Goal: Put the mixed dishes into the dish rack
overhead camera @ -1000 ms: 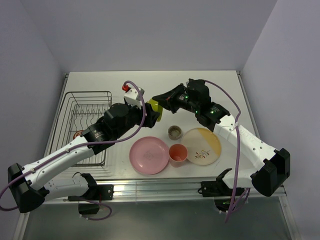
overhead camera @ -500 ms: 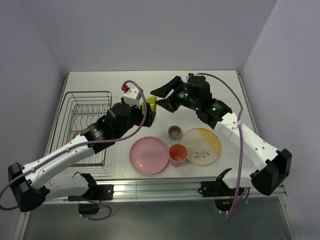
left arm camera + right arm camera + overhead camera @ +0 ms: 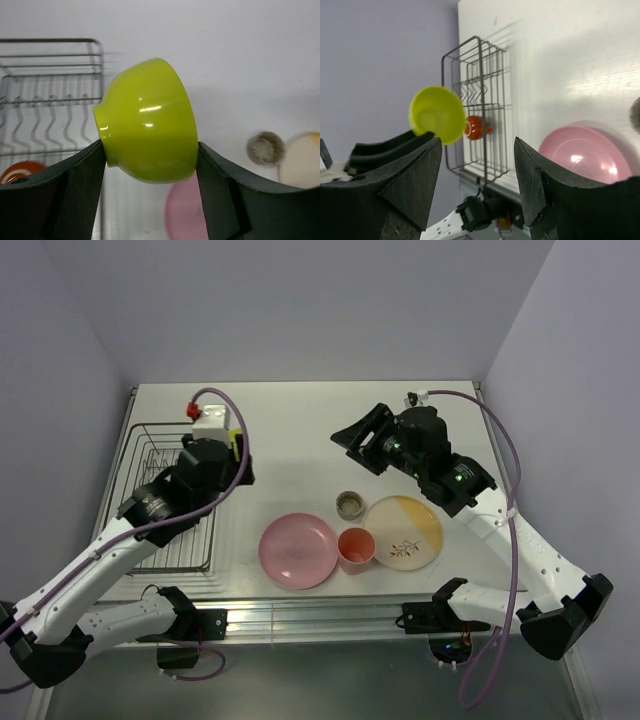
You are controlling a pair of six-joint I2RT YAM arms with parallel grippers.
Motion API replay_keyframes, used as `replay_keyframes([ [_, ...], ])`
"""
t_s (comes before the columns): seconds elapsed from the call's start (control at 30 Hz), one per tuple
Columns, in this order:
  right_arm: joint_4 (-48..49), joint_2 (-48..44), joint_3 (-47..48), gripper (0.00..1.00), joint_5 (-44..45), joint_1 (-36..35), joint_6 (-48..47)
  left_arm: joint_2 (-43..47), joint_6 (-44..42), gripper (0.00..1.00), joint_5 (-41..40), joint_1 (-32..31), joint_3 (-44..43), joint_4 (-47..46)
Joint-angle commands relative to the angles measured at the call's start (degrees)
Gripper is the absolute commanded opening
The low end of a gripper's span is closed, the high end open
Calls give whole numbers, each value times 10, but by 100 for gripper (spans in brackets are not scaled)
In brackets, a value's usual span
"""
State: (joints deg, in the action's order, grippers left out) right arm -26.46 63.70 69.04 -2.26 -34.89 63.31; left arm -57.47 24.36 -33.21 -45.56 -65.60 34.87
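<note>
My left gripper (image 3: 148, 150) is shut on the lime-green bowl (image 3: 145, 120), which lies on its side between the two fingers, above the table beside the dish rack (image 3: 172, 425). The right wrist view shows the same bowl (image 3: 437, 114) in the air in front of the rack (image 3: 480, 75). A dark red-orange mug (image 3: 477, 127) lies inside the rack. My right gripper (image 3: 352, 445) hangs open and empty over the middle of the table. On the table lie the pink plate (image 3: 298, 550), the salmon-pink cup (image 3: 356, 545), the small grey-tan cup (image 3: 350, 504) and the cream-and-orange plate (image 3: 405, 525).
The rack stands along the table's left edge, close to the left wall. The white table (image 3: 300, 410) is bare at the back. The left arm (image 3: 150, 510) lies over the rack's right side.
My right gripper has opened, let go of the bowl and drawn back to the right. The left arm has carried the bowl leftward to the rack's side.
</note>
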Motion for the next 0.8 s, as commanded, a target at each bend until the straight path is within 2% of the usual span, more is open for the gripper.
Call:
replay_keyframes([
  [0.0, -18, -9, -5, 67, 38, 11, -60, 24, 24, 0, -15, 74, -30, 88],
  [0.17, -18, 3, -8, 67, 27, 27, -92, 11, 51, 0, -3, 144, -33, 157],
  [0.63, 28, 25, -60, 67, -37, 65, -126, -34, 91, 0, -36, 180, -3, 245],
  [0.77, 37, 27, -72, 67, -53, 73, -129, -43, 95, 0, -15, 186, -6, 250],
])
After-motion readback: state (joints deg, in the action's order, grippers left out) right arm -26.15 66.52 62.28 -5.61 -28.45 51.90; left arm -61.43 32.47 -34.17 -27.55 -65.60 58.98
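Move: Roughly 22 cm to the left of the left hand, 4 cm farther out and 25 cm below is the middle of the dish rack, where its green bowl is being taken. The red mug already in the rack lies some 22 cm left and 2 cm back; the pink plate is about 10 cm right and 9 cm back. From the empty right hand the rack is about 45 cm left and 3 cm ahead, the speckled cup nearly beneath, 3 cm ahead and 30 cm down. Carrying the green bowl in an unchanged grip, the left hand sweeps left about 12 cm towards the rack, fast at first, then slows and sinks some 8 cm over its right side, drawing slightly back. Its wrist tips the fingers down and turns them counter-clockwise, some 20 degrees each. The open right hand lowers about 7 cm towards the speckled cup, easing right and rolling slightly. ##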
